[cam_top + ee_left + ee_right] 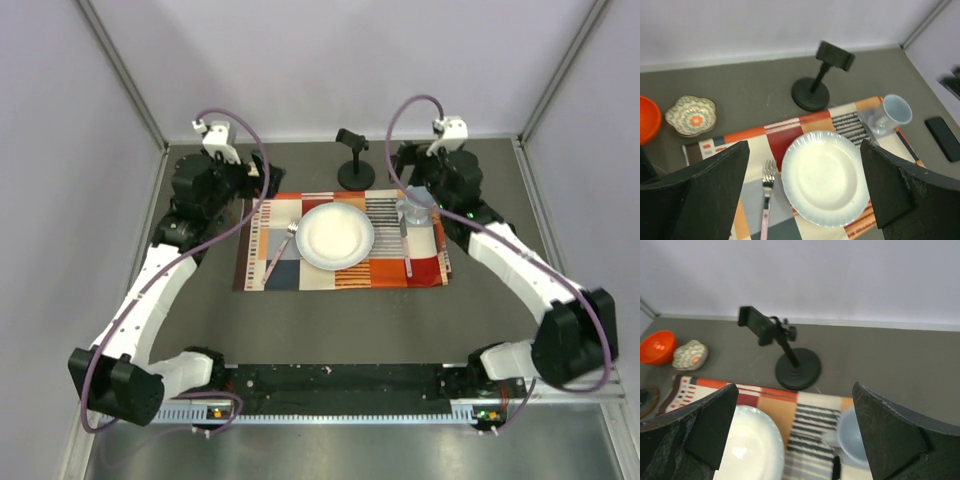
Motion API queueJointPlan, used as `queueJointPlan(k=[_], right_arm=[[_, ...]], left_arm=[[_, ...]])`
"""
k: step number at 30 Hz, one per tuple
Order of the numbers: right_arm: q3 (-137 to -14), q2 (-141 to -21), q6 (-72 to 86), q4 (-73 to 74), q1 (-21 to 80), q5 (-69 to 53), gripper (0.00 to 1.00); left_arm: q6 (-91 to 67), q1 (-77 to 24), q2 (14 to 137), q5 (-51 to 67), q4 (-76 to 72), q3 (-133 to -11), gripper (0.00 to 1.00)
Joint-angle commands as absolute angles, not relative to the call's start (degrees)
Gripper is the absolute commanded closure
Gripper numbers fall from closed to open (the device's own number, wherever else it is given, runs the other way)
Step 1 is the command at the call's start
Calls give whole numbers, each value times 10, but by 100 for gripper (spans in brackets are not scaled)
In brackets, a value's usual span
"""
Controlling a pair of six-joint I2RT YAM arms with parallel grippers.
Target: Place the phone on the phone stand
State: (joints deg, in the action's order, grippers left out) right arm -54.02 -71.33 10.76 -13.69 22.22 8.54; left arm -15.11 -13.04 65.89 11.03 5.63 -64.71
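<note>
The phone (942, 138) is a flat black rectangle lying on the grey table, right of the placemat; it shows only in the left wrist view. The phone stand's black base is in view. A brown round edge (644, 400) shows at the left border of the right wrist view, and it is not the stand's base. My left gripper (805, 195) is open wide above the placemat's far left part, holding nothing. My right gripper (795, 435) is open wide above the placemat's far right part, holding nothing. Both grippers, left (252, 185) and right (408, 168), sit at the far side of the table.
A black round-based post with a clamp head (352, 160) stands behind the placemat (290, 275). The mat also holds a fork (278, 250), a pale blue cup (416, 205) and a knife (406, 245). An orange bowl (647, 120) and a patterned dish (691, 115) sit far left.
</note>
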Motion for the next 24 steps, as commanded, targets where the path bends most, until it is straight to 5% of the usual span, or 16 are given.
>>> queueJointPlan(k=[1,7,11,24], right_arm=[[-728,-847,163,-91,202,-72,6],[-877,-1016,231,-71,178,-164,17],[-831,-1047,235,-184,178,-209,21],[-866,-1136,246,-227,178,-237,46]], left_arm=[[-130,-176,640,114,75,-642,3],[-140,-192,619,134,62,-619,2],[-151,-195,633,161,57,-620,2],[-180,-195,668,206,60,-624,2]])
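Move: The black clamp head atop the round-based stand is about 20 cm ahead of my right hand, 17 cm to its left and roughly 9 cm lower. The stand's round base lies some 22 cm ahead and 14 cm left, down on the table; the mug is 8 cm ahead and 5 cm right, 24 cm below, and the plate level with my hand, 21 cm left and 28 cm below. From my left hand the clamp head is about 23 cm ahead and 22 cm right, 14 cm lower. I sweep my right hand past the mug towards the clamp head, first forward and left, then sinking about 10 cm at its near right side. It swings some 25 degrees counter-clockwise and tips down as the open fingers narrow to about half, touching nothing. My left hand, still wide open, backs off and drifts about 6 cm right and a little down towards the plate, turning clockwise. ##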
